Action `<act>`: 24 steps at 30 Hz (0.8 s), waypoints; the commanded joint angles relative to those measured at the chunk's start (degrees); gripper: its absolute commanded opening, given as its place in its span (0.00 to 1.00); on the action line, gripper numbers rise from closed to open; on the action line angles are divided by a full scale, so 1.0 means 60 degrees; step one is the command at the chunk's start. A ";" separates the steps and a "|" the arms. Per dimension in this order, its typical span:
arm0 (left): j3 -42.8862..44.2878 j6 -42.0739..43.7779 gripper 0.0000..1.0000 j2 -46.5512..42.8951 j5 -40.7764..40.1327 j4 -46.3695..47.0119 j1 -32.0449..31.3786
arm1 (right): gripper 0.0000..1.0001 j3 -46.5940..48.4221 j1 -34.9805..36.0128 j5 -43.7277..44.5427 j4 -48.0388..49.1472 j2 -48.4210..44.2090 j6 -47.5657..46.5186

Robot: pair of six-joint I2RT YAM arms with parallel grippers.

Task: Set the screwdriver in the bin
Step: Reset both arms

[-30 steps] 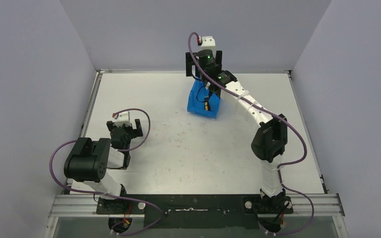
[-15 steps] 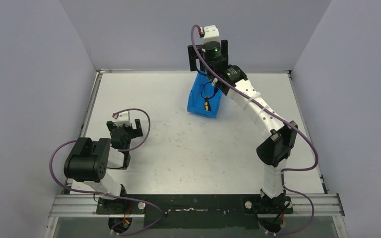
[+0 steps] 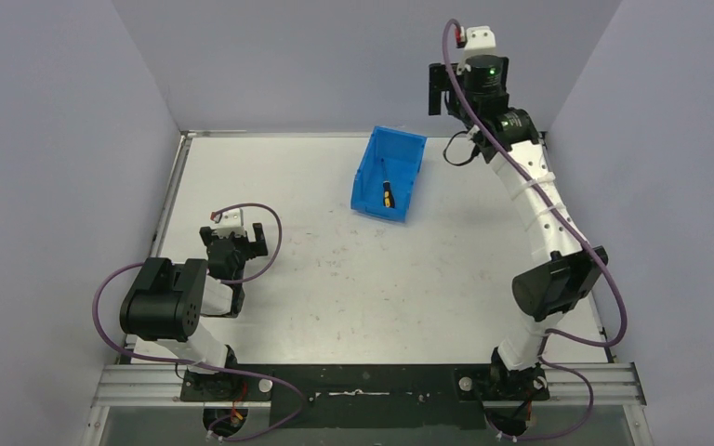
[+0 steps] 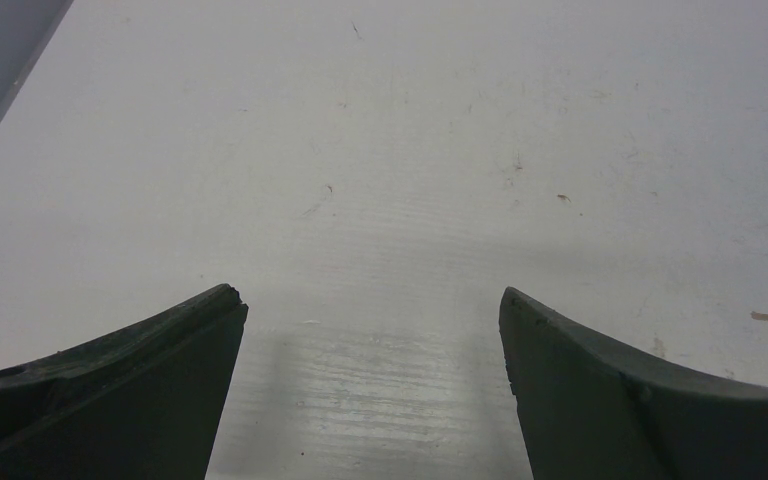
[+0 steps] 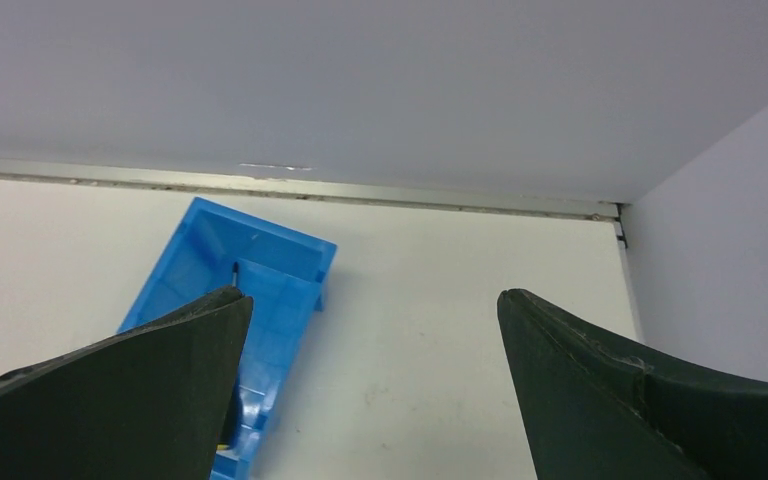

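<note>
The blue bin (image 3: 400, 153) sits at the back middle of the table, and the screwdriver (image 3: 386, 192) lies inside it with its black-and-yellow handle toward the low front. My right gripper (image 3: 460, 93) hangs high to the right of the bin, open and empty. In the right wrist view the bin (image 5: 270, 262) shows at lower left, with the screwdriver's tip (image 5: 235, 268) peeking past my left finger, and the right gripper (image 5: 372, 300) is wide apart over bare table. My left gripper (image 3: 234, 243) rests low at the left, and in its own view the left gripper (image 4: 370, 300) is open over bare tabletop.
The white table (image 3: 335, 269) is boxed in by grey walls on the left, back and right. My right gripper is close to the back wall (image 5: 380, 90) and the back right corner (image 5: 620, 212). A metal rail (image 3: 363, 381) runs along the near edge.
My right gripper has lifted off the bin and swung up and to the right, open all the while. The screwdriver stays lying in the bin. The left arm has not moved.
</note>
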 commanded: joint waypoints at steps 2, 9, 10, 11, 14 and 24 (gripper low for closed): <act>0.0156 0.0066 0.97 -0.0039 0.0041 0.0522 -0.0016 | 1.00 -0.0248 -0.1190 -0.1438 -0.0429 -0.0673 -0.0264; 0.0157 0.0056 0.97 -0.0045 0.0041 0.0518 -0.0014 | 1.00 -0.0509 -0.2978 -0.2956 -0.0890 -0.0662 -0.0084; 0.0157 0.0065 0.97 -0.0049 0.0041 0.0525 -0.0016 | 1.00 -0.0500 -0.3202 -0.3194 -0.0958 -0.0620 -0.0044; 0.0157 0.0058 0.97 -0.0052 0.0043 0.0512 -0.0016 | 1.00 -0.0507 -0.3364 -0.3435 -0.1000 -0.0584 0.0001; 0.0157 0.0063 0.97 -0.0044 0.0040 0.0527 -0.0016 | 1.00 -0.0528 -0.3752 -0.3704 -0.1103 -0.0470 0.0113; 0.0157 0.0057 0.97 -0.0038 0.0041 0.0521 -0.0016 | 1.00 -0.0624 -0.3723 -0.3413 -0.1121 -0.0376 0.0193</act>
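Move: Some 12 cm to the right hand's left and 6 cm farther out stands the blue bin, its middle about 33 cm below that high, empty hand. The screwdriver already lies on the bin's floor, also about 12 cm left and 6 cm ahead, roughly 36 cm down. From the idle left hand, the bin is about 19 cm ahead and 45 cm to the right, near its own height. Swinging away from the bin, the open, empty right hand travels quickly about 15 cm to the right, high over the bare table, then eases back left by a centimetre at the end. On the way it sinks some 4 cm, the fingers tip down about 10 degrees and the hand rolls slightly, left side up. It touches nothing, and the fingers stay wide open. ##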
